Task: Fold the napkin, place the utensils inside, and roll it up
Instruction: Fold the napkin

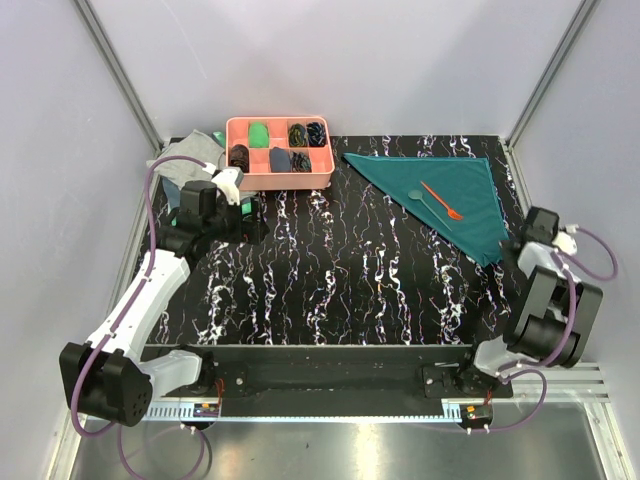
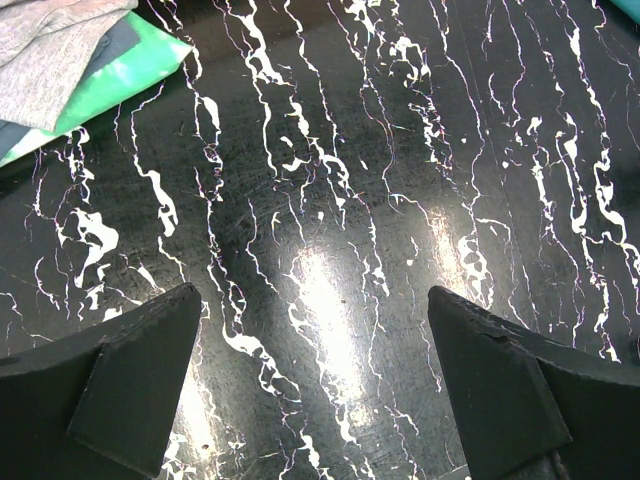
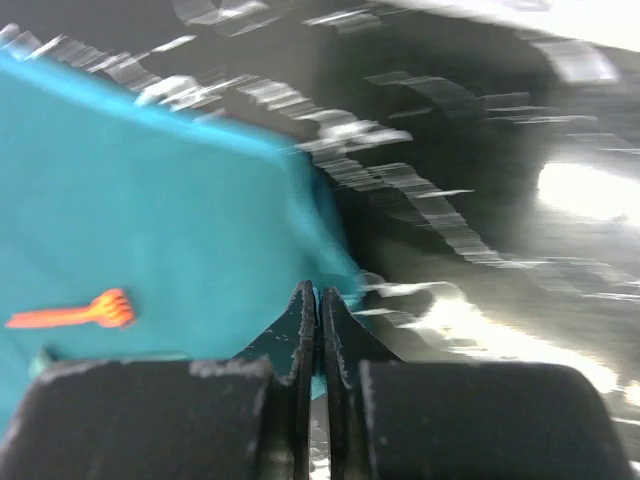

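Note:
The teal napkin (image 1: 470,195) lies folded into a triangle at the back right of the table. On it rest the orange fork (image 1: 440,200) and the teal spoon (image 1: 417,195), side by side. My right gripper (image 1: 503,257) is at the napkin's near corner. In the right wrist view its jaws (image 3: 319,292) are shut on the edge of the napkin (image 3: 150,220), with teal cloth pinched between them; the fork (image 3: 75,313) shows to the left. My left gripper (image 1: 250,215) hovers open over bare table at the left, with nothing between its fingers (image 2: 140,370).
A pink compartment tray (image 1: 290,182) with rolled cloths stands at the back, left of centre. A light grey cloth (image 1: 185,155) and a bright green cloth (image 1: 217,136) lie beside it, also in the left wrist view's corner as grey cloth (image 2: 50,40) and green cloth (image 2: 120,75).

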{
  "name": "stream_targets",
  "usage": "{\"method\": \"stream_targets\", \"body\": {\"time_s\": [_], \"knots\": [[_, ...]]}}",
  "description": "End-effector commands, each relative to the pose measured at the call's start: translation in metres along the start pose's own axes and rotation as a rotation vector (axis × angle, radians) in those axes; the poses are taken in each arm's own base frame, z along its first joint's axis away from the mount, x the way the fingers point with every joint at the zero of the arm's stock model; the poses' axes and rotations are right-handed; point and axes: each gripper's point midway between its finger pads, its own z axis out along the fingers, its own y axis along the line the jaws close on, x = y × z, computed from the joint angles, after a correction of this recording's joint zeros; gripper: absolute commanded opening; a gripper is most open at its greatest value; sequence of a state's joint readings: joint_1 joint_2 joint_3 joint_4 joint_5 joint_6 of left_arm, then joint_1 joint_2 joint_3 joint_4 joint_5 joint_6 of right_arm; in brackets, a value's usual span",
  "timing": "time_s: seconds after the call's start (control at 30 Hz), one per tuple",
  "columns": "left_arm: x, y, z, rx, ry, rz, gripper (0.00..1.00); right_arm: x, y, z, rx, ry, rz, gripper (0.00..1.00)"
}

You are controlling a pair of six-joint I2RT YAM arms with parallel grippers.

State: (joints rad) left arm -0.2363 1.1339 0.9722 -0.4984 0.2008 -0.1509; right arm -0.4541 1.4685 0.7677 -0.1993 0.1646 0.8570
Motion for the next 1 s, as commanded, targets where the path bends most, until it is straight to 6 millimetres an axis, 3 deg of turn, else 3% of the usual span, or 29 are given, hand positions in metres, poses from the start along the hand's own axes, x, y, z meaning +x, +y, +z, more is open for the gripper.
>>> {"method": "stream_targets", "body": {"time_s": [0.0, 0.07, 0.1, 0.13, 0.2, 0.3, 0.6, 0.73, 0.83, 0.87, 0.97], "knots": [[-0.018, -0.007, -0.005, 0.024, -0.071, 0.017, 0.99, -0.004, 0.057, -0.001, -0.069, -0.062, -0.064, 0.00], [-0.017, -0.005, -0.004, 0.017, -0.067, 0.019, 0.99, 0.009, 0.082, 0.003, -0.097, -0.045, -0.101, 0.00], [-0.016, -0.005, -0.004, 0.014, -0.068, 0.020, 0.99, 0.018, 0.085, 0.012, -0.086, -0.026, -0.117, 0.00], [-0.016, -0.004, -0.004, 0.011, -0.067, 0.021, 0.99, 0.015, 0.102, 0.011, -0.111, -0.035, -0.117, 0.00], [-0.016, -0.003, -0.004, 0.006, -0.066, 0.023, 0.99, 0.031, 0.115, 0.020, -0.113, -0.014, -0.144, 0.00], [-0.015, -0.001, -0.002, -0.003, -0.063, 0.028, 0.99, 0.037, 0.150, 0.023, -0.157, -0.022, -0.164, 0.00], [-0.011, 0.001, 0.004, -0.009, -0.039, 0.026, 0.99, 0.069, 0.220, 0.035, -0.246, -0.007, -0.224, 0.00], [-0.010, 0.004, 0.007, -0.017, -0.027, 0.028, 0.99, 0.093, 0.245, 0.034, -0.287, 0.011, -0.257, 0.00], [-0.009, 0.004, 0.008, -0.017, -0.021, 0.027, 0.99, 0.100, 0.253, 0.038, -0.291, 0.015, -0.261, 0.00], [-0.007, 0.004, 0.009, -0.017, -0.016, 0.026, 0.99, 0.114, 0.258, 0.031, -0.307, 0.027, -0.281, 0.00], [-0.007, 0.005, 0.009, -0.019, -0.013, 0.027, 0.99, 0.129, 0.263, 0.031, -0.317, 0.048, -0.292, 0.00]]}}
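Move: The right fingers already hold the napkin's right-hand near corner, about 3 cm above the table. The orange fork, which the corner is taken over, lies some 17 cm ahead and 15 cm to the left; the teal spoon is roughly 13 cm ahead and 18 cm left, the napkin's far right corner about 32 cm straight ahead. From the idle left hand the fork is some 18 cm ahead, 52 cm to the right and 18 cm lower. Forward and left in one quick, nearly level sweep of about 27 cm, the right hand carries the pinched napkin corner low across the napkin to the fork and a little beyond it, slowing towards the end. The fingers stay shut on the cloth while the hand turns some 25 degrees counter-clockwise. ##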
